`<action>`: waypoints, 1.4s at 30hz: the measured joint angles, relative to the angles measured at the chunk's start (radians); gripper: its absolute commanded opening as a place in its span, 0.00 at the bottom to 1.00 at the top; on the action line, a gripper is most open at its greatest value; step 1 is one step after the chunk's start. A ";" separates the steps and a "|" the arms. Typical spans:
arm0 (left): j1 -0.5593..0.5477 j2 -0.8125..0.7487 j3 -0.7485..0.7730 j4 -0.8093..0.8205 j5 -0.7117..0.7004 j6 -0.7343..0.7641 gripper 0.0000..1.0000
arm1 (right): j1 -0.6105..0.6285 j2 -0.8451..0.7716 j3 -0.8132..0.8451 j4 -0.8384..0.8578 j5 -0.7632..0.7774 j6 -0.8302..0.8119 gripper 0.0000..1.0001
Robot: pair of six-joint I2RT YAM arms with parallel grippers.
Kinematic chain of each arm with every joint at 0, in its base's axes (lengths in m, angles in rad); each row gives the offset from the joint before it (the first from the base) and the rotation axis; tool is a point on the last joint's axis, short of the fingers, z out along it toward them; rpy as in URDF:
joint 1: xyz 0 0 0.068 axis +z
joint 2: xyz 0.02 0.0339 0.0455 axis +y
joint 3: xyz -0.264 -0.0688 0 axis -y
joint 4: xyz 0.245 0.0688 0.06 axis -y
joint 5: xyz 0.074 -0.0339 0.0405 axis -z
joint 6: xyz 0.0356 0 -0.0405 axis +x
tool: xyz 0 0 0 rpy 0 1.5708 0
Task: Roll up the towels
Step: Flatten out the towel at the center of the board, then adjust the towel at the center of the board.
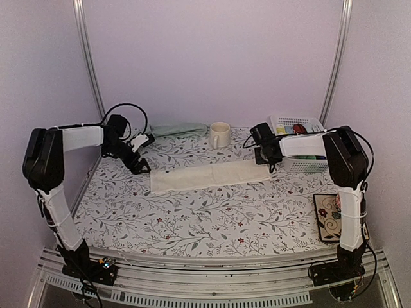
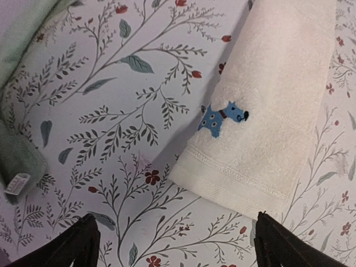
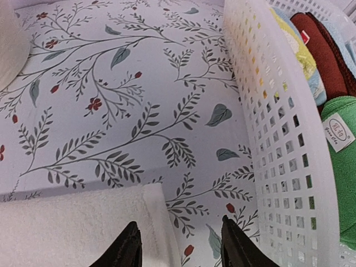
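A cream towel (image 1: 209, 175) lies flat on the floral tablecloth as a long folded strip. Its left end, with a small blue dog mark (image 2: 222, 118), shows in the left wrist view (image 2: 278, 100). My left gripper (image 2: 177, 245) hovers just off that end (image 1: 142, 168), wide open with only tablecloth between its fingers. My right gripper (image 3: 181, 250) is open at the strip's right end (image 1: 268, 163), its left fingertip over the towel's corner (image 3: 72, 228) and nothing gripped. The sage green towel (image 1: 176, 130) lies crumpled at the back left, and its edge shows at the left wrist view's left side (image 2: 16, 156).
A cream mug (image 1: 219, 135) stands behind the strip's middle. A white perforated basket (image 3: 272, 139) of coloured cloths sits close beside the right gripper (image 1: 298, 144). A small patterned mat (image 1: 329, 215) lies at the table's right edge.
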 measured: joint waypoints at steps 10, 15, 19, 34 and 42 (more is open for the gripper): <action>-0.061 -0.227 -0.175 0.072 0.051 0.039 0.75 | 0.019 -0.152 -0.135 0.031 -0.246 -0.002 0.40; -0.157 -0.137 -0.211 0.084 0.043 0.056 0.67 | 0.032 -0.108 -0.079 0.038 -0.344 -0.003 0.36; -0.171 -0.060 -0.144 0.084 0.053 0.039 0.60 | 0.051 -0.044 0.006 0.045 -0.415 -0.004 0.32; -0.109 0.185 0.162 -0.015 0.322 -0.030 0.00 | 0.088 0.114 0.135 0.085 -0.569 0.030 0.02; -0.074 0.185 0.155 -0.048 0.460 -0.008 0.00 | 0.111 0.131 0.131 0.167 -0.692 0.042 0.02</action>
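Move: The cream towel's middle lies roughly 34 cm to the left hand's right, nearly level with it and 6 cm lower; its near end starts only some 5 cm to that side. From the right hand, that middle is about 25 cm left, 5 cm back and 4 cm down; the mug stands 21 cm left and 16 cm ahead, the basket 23 cm right and 10 cm ahead. The green towel lies about 25 cm ahead and 12 cm right of the left hand. Leftward along the cream towel goes the right hand, some 19 cm from its right end towards its middle, first easing back, shutting its half-open fingers and swinging their tips left. The left hand rises 6 cm, loops back and down, then comes forward while travelling about 10 cm right, over the towel's left end, closing from wide open with tips swinging right. Contact with the cloth can't be made out. ##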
